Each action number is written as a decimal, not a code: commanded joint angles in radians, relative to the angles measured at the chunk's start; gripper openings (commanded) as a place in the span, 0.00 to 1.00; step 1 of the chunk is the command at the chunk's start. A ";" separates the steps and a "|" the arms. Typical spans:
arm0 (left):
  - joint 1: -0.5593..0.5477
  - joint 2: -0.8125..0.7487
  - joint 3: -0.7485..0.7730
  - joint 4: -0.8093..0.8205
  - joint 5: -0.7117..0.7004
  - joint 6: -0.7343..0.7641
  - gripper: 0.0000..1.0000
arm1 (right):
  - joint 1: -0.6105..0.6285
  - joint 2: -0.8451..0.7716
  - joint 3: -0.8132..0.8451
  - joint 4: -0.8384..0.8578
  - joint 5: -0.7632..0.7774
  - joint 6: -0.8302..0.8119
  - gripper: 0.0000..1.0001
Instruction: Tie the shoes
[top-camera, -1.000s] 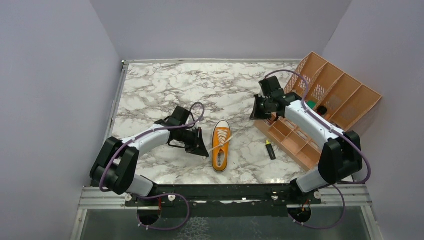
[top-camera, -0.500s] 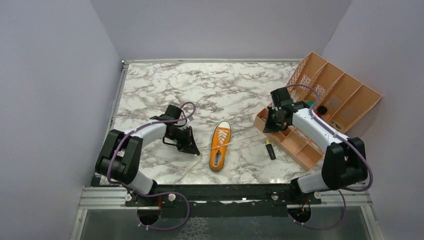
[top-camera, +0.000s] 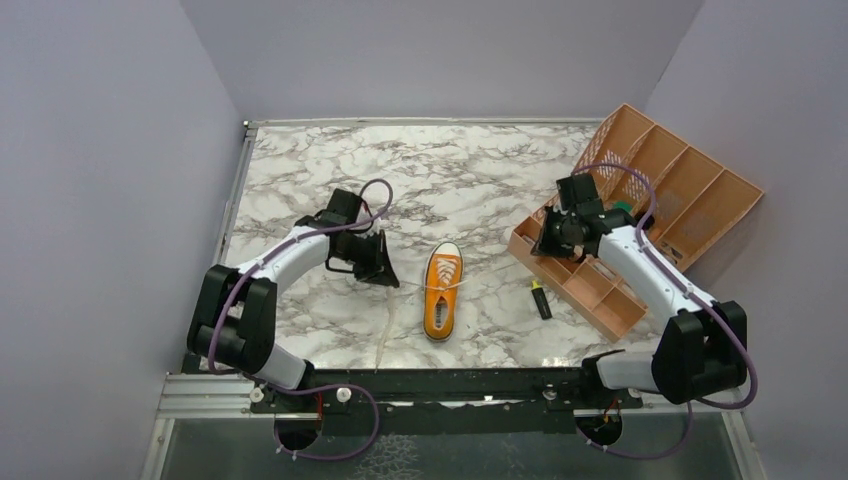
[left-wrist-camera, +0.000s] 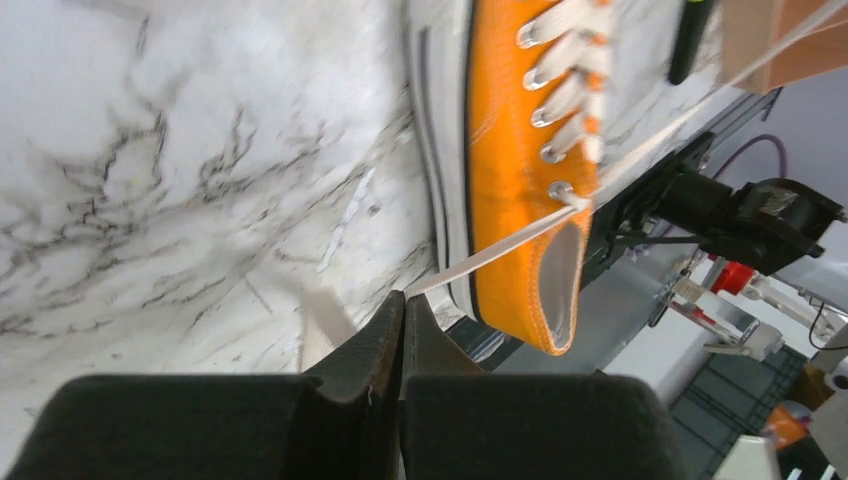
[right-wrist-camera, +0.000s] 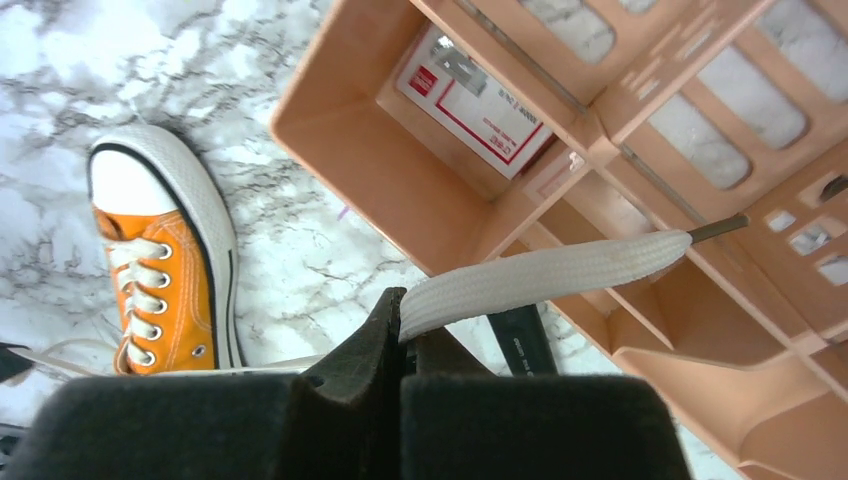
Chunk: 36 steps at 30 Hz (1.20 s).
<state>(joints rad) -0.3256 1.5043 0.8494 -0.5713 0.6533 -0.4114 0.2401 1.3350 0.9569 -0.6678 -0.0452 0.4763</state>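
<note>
The orange sneaker (top-camera: 441, 292) with white toe cap lies mid-table, toe pointing away from the arm bases. It also shows in the left wrist view (left-wrist-camera: 520, 150) and the right wrist view (right-wrist-camera: 165, 290). My left gripper (top-camera: 385, 277) is just left of the shoe, shut on one white lace (left-wrist-camera: 500, 250) that runs taut from the top eyelet to its tips (left-wrist-camera: 405, 297). My right gripper (top-camera: 546, 246) is to the right, over the tray's edge, shut on the other lace (right-wrist-camera: 550, 275); its tips (right-wrist-camera: 400, 315) pinch the flat lace end.
A peach compartment tray (top-camera: 690, 195) lies tilted at the right, under and behind my right gripper; it fills the right part of the right wrist view (right-wrist-camera: 480, 170). A black and yellow marker (top-camera: 541, 298) lies between shoe and tray. A loose lace tail (top-camera: 383, 335) trails toward the front edge.
The two grippers have moved apart, the left one to the left and back, the right one to the right, drawing both laces out sideways. The shoe has shifted slightly.
</note>
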 joint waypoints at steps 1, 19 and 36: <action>0.013 -0.070 0.132 -0.022 -0.041 0.082 0.00 | -0.027 -0.047 0.066 0.047 0.040 -0.084 0.01; -0.206 -0.032 0.187 0.373 -0.010 -0.034 0.00 | -0.030 0.091 0.195 0.093 -0.735 -0.143 0.01; -0.289 -0.199 -0.147 0.860 -0.126 0.010 0.00 | 0.248 0.689 0.561 0.349 -0.944 0.302 0.01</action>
<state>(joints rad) -0.6106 1.3598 0.7551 0.1951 0.5629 -0.4206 0.3809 1.8931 1.4010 -0.3511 -0.9409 0.6945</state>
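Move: The orange shoe, whose taut laces both hands already hold, has its middle about 10 cm to the left hand's right, 1 cm nearer the base and roughly 3 cm below. From the right hand the shoe lies some 20 cm left, 8 cm back and 6 cm lower. The highlighter lies about 9 cm back from the right hand and 1 cm to its right, 9 cm down; the organiser box's tray is centred 14 cm right and 1 cm ahead, some 8 cm below. The laces, still pinched one in each shut gripper, are first carried up and forward, both hands rising about 5 cm or more. Then the hands close in over the shoe: the left goes some 11 cm right, its fingers swinging forward; the right sweeps about 20 cm left and a little forward to above the toe end, rolling some 50 degrees so its fingers point leftward. ##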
